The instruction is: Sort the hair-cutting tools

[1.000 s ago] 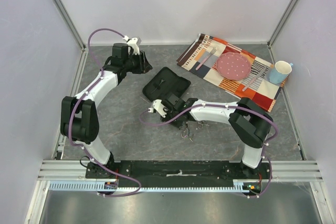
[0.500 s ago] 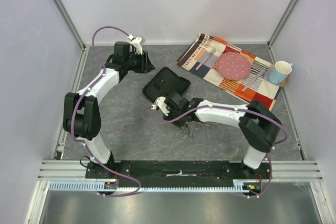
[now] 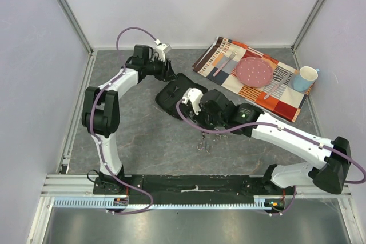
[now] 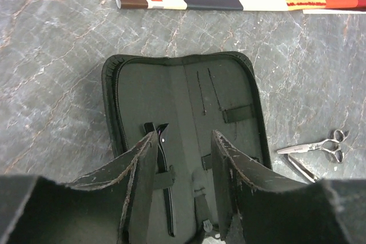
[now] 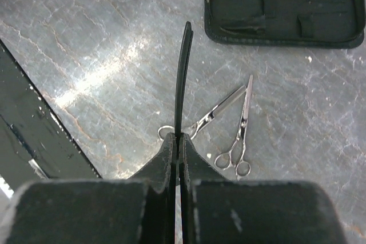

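Observation:
My right gripper (image 5: 178,136) is shut on a thin black hair clip (image 5: 183,67), which sticks out forward from the fingertips above the table. Below it, two silver scissors (image 5: 207,119) (image 5: 243,123) lie side by side on the grey surface; the top view shows them as a pair (image 3: 203,143). The black case (image 4: 189,101) lies unzipped and flat. Another black hair clip (image 4: 167,198) sits tucked under a strap in its left half. My left gripper (image 4: 184,135) hovers open over the case, nothing between its fingers. From above, it (image 3: 170,73) is at the case's far end.
A striped placemat (image 3: 229,84) at the back right carries a pink plate (image 3: 255,72), a fork (image 3: 224,63) and a knife (image 3: 274,87). A blue-and-white cup (image 3: 306,78) stands at its right end. The black base rail (image 5: 34,124) runs along the near edge.
My right gripper closed on the hair clip and moved with it up and toward the case. The left arm shifted a little right and down, from just beside the case's far end to over it.

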{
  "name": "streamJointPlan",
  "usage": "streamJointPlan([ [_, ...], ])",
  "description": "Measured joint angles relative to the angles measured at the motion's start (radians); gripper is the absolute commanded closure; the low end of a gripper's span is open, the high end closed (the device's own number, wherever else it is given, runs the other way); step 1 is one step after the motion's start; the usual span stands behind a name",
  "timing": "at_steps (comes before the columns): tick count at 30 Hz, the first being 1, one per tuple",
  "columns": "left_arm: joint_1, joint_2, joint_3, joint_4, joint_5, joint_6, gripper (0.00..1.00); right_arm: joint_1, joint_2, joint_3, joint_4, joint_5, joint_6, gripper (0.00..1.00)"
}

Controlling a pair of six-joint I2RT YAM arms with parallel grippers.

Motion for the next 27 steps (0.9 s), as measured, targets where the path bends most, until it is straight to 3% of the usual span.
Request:
streamJointPlan([
  [6,-0.001,0.1,0.058,0.001,0.038,0.046,0.47,0.005,-0.039,0.0,-0.069,-0.001,0.027,1.0],
  [21,-0.003,0.235,0.245,-0.022,-0.032,0.069,0.34,0.012,-0.056,-0.026,-0.073,-0.012,0.023,1.0],
  [22,-0.003,0.248,0.267,-0.029,-0.034,0.069,0.26,0.012,-0.053,-0.027,-0.072,-0.012,0.023,1.0],
  [23,-0.003,0.265,0.293,-0.04,-0.034,0.069,0.23,0.012,-0.048,-0.029,-0.065,-0.018,0.023,1.0],
  [27,-0.002,0.326,0.381,-0.1,-0.041,0.067,0.21,0.012,-0.045,-0.038,-0.052,-0.033,0.023,1.0],
])
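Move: The open black case lies under the left hand, its middle about 4 cm back, 3 cm to the right and 12 cm below; its far corner is some 6 cm ahead and 2 cm right. The fork is roughly 12 cm ahead and 22 cm right. From the right hand, which already holds the black hair clip, the case is about 22 cm ahead, 5 cm left and 18 cm down, the thinning scissors 2 cm ahead and 3 cm right, the plain scissors 5 cm ahead and 8 cm right. Bring the left gripper down about 4 cm first, then forward some 7 cm towards the far corner of the case, opening the half-open fingers well wider on the way and stopping short of touching. Let the right hand keep the clip pinched high above the table and ease back and to its right, about 2 cm. ##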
